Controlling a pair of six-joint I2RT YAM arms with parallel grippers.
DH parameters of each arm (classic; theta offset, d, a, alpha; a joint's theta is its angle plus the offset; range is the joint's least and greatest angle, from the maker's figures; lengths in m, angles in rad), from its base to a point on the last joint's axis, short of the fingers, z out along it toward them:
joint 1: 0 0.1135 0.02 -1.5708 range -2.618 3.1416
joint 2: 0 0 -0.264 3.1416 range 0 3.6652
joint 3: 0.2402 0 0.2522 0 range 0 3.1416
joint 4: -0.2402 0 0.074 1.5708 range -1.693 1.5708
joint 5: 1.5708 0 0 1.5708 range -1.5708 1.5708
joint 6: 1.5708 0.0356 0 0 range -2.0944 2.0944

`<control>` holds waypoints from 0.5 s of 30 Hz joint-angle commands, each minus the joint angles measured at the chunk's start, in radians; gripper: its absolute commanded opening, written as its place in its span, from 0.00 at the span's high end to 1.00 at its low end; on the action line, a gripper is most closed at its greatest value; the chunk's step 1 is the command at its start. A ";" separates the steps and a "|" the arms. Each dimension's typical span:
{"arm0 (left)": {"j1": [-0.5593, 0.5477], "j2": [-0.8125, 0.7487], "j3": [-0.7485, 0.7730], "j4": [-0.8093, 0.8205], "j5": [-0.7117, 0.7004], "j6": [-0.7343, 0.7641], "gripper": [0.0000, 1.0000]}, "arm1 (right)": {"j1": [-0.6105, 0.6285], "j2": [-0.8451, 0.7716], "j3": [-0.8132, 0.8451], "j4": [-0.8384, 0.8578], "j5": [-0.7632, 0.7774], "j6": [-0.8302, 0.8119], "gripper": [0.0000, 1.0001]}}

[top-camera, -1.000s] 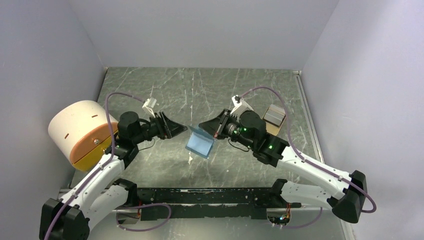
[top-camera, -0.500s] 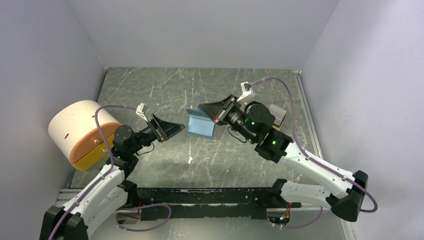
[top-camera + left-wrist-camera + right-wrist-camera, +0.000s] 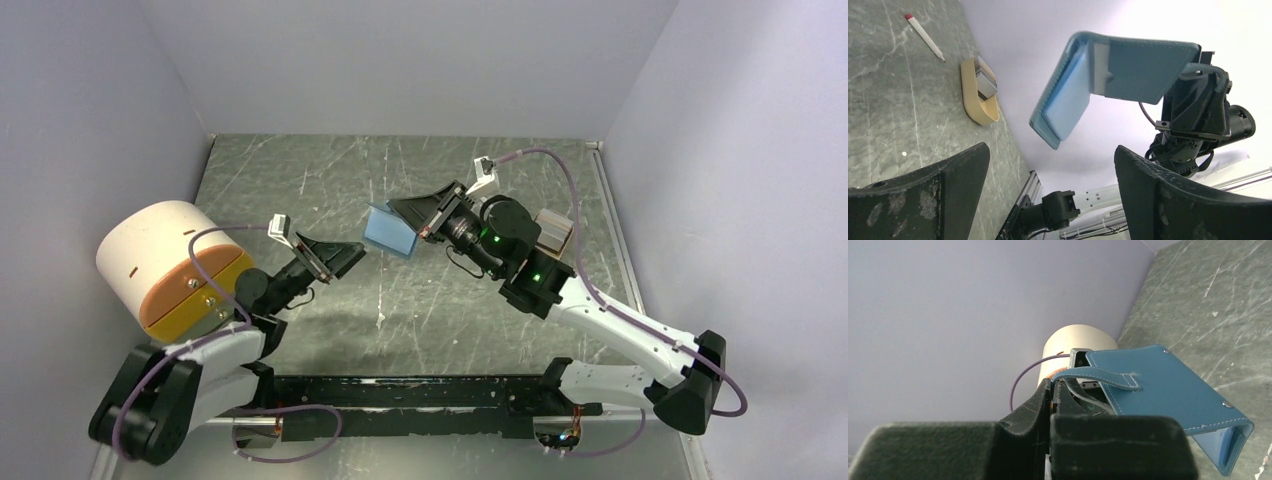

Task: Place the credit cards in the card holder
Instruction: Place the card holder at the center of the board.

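Observation:
The card holder [image 3: 392, 231] is a teal-blue folding case that hangs open in the air above the middle of the table. My right gripper [image 3: 418, 220] is shut on its strap tab [image 3: 1098, 374], with the holder's outer side [image 3: 1173, 392] facing the right wrist camera. From the left wrist view, its lighter blue slots [image 3: 1068, 95] face my left gripper [image 3: 1050, 152]. That gripper is open and empty, and it stands apart from the holder, lower and to the left [image 3: 340, 258]. The credit cards [image 3: 985, 77] stand stacked in a small tan tray [image 3: 979, 107] at the right [image 3: 550, 232].
A big cream cylinder with an orange face [image 3: 165, 265] stands at the table's left edge beside the left arm. A thin white stick with a red tip [image 3: 924, 36] lies on the marbled table [image 3: 300, 180]. Grey walls close in the back and both sides.
My left gripper has opened wide and stayed about where it was. The right arm has carried the holder up and toward the back of the table.

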 commanded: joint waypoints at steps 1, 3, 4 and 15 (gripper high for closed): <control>-0.009 0.142 0.024 0.374 -0.008 -0.093 0.02 | -0.006 0.006 0.024 0.062 -0.010 0.021 1.00; -0.019 0.203 0.048 0.424 -0.002 -0.113 0.06 | -0.007 0.008 0.024 0.055 -0.011 0.022 1.00; -0.026 0.231 0.060 0.444 -0.001 -0.122 0.08 | -0.006 0.007 0.022 0.053 -0.010 0.023 1.00; -0.050 0.330 0.124 0.533 0.004 -0.114 0.88 | -0.029 -0.052 -0.076 0.026 0.008 0.031 1.00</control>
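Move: The card holder hangs open by its strap from the right hand; its middle is about 6 cm ahead of the left hand, 7 cm to its right and 6 cm above. From the right hand it lies some 5 cm back, level sideways and 8 cm below. The red-capped pen lies about 10 cm ahead of the left hand, 29 cm right and 22 cm down; the card tray is 4 cm ahead, 40 cm right, equally low. The left hand reaches about 4 cm forward-right, closing its fingers on the holder's free edge; the right keeps hold. ##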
